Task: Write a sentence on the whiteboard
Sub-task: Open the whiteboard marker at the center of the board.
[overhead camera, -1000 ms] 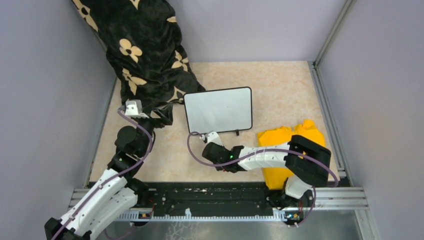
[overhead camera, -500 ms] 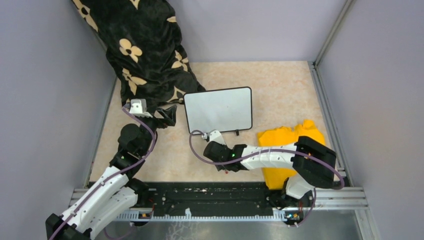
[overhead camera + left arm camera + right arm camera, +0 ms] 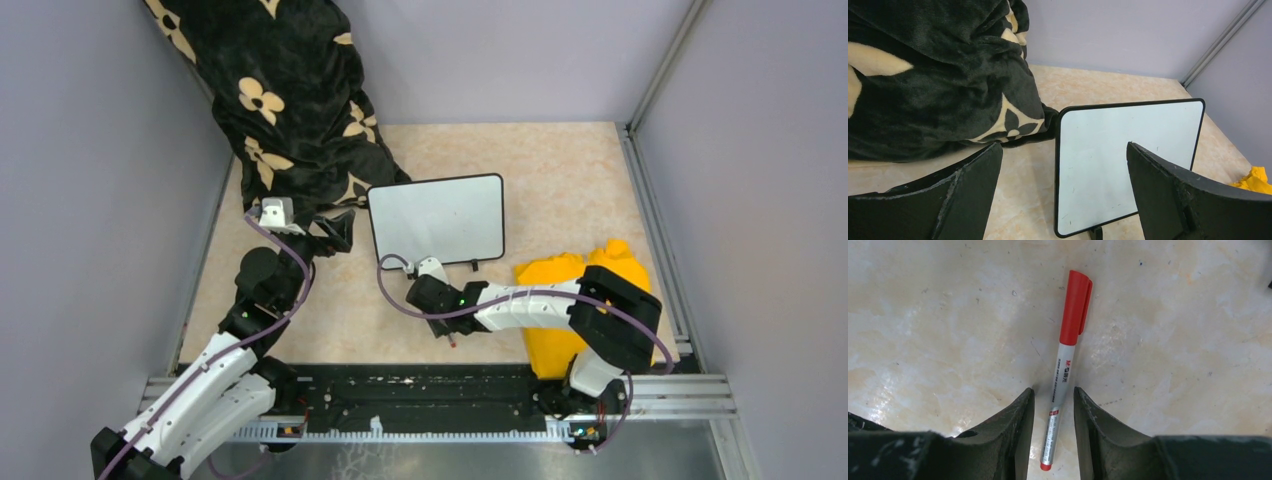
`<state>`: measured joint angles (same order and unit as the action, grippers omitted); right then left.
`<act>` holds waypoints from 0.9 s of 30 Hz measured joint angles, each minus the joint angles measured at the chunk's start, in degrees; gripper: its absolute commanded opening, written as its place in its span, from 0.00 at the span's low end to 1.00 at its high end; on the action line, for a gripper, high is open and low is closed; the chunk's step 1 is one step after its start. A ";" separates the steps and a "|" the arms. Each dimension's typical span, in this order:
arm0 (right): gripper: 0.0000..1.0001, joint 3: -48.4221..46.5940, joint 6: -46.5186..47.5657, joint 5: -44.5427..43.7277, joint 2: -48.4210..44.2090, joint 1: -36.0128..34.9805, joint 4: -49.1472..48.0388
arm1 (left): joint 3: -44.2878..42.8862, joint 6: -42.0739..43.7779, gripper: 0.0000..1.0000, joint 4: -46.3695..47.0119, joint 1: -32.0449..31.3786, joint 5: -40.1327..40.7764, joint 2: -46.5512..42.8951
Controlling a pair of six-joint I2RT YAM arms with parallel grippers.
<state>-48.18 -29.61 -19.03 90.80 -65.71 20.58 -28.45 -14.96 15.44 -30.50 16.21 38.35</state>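
Note:
The whiteboard (image 3: 436, 218) stands in the middle of the table, its white face (image 3: 1128, 160) bare apart from faint specks; no sentence shows on it. A red-capped silver marker (image 3: 1065, 370) lies flat on the table, its end (image 3: 452, 343) poking out near the board's front. My right gripper (image 3: 1053, 390) is low over the marker's rear half and open, a finger on each side with a gap between each finger and the barrel. My left gripper (image 3: 1063, 145) is wide open at the board's left edge (image 3: 335, 230) and holds nothing.
A black blanket with cream flowers (image 3: 290, 100) is heaped at the back left, touching the board's left corner. A yellow cloth (image 3: 575, 275) lies at the right under the right arm. Grey walls close in both sides; a metal rail (image 3: 430, 400) runs along the near edge.
My right gripper has opened and stayed nearly in place; the marker's red end now shows on the table. The left gripper edged right a little early on.

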 measured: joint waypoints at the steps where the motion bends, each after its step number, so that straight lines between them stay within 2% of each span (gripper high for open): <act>1: 0.32 -0.04 0.00 0.20 0.31 0.04 -0.22 | 0.00 0.00 0.99 0.00 0.00 -0.04 0.00; 12: 0.18 -0.20 0.00 2.56 0.76 1.46 -1.84 | -0.02 0.00 0.99 0.00 0.00 -0.37 0.00; 18: 0.00 0.57 -0.02 2.64 0.59 2.03 -3.52 | -0.02 0.00 0.99 0.00 0.00 -0.42 0.00; 27: 0.00 4.74 2.62 3.28 -4.46 2.14 -4.98 | -0.02 -0.04 0.99 0.59 0.00 -1.86 0.55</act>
<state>-43.44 -26.98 -15.75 86.35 -63.57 15.59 -28.47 -15.00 16.03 -30.50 14.35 38.89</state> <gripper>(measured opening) 0.030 0.987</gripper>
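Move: The marker lies flat on the table between the right hand's open fingers, its middle about 1 cm ahead, 1 cm left and 1 cm below, cap pointing forward and left. The whiteboard's middle is some 19 cm straight ahead of this hand and 7 cm higher; the yellow cloth's is about 28 cm to its right and 3 cm ahead. From the idle left hand, the marker is roughly 11 cm back, 17 cm right and 27 cm below. The marker's white barrel is pinched just behind the cap section as the right fingers shut from about a third open, while the hand stays low and eases barely 1 cm forward-left towards the whiteboard and rolls a few degrees. Once shut, the hand keeps its hold and draws about 1 cm right, starting slightly back and up. ##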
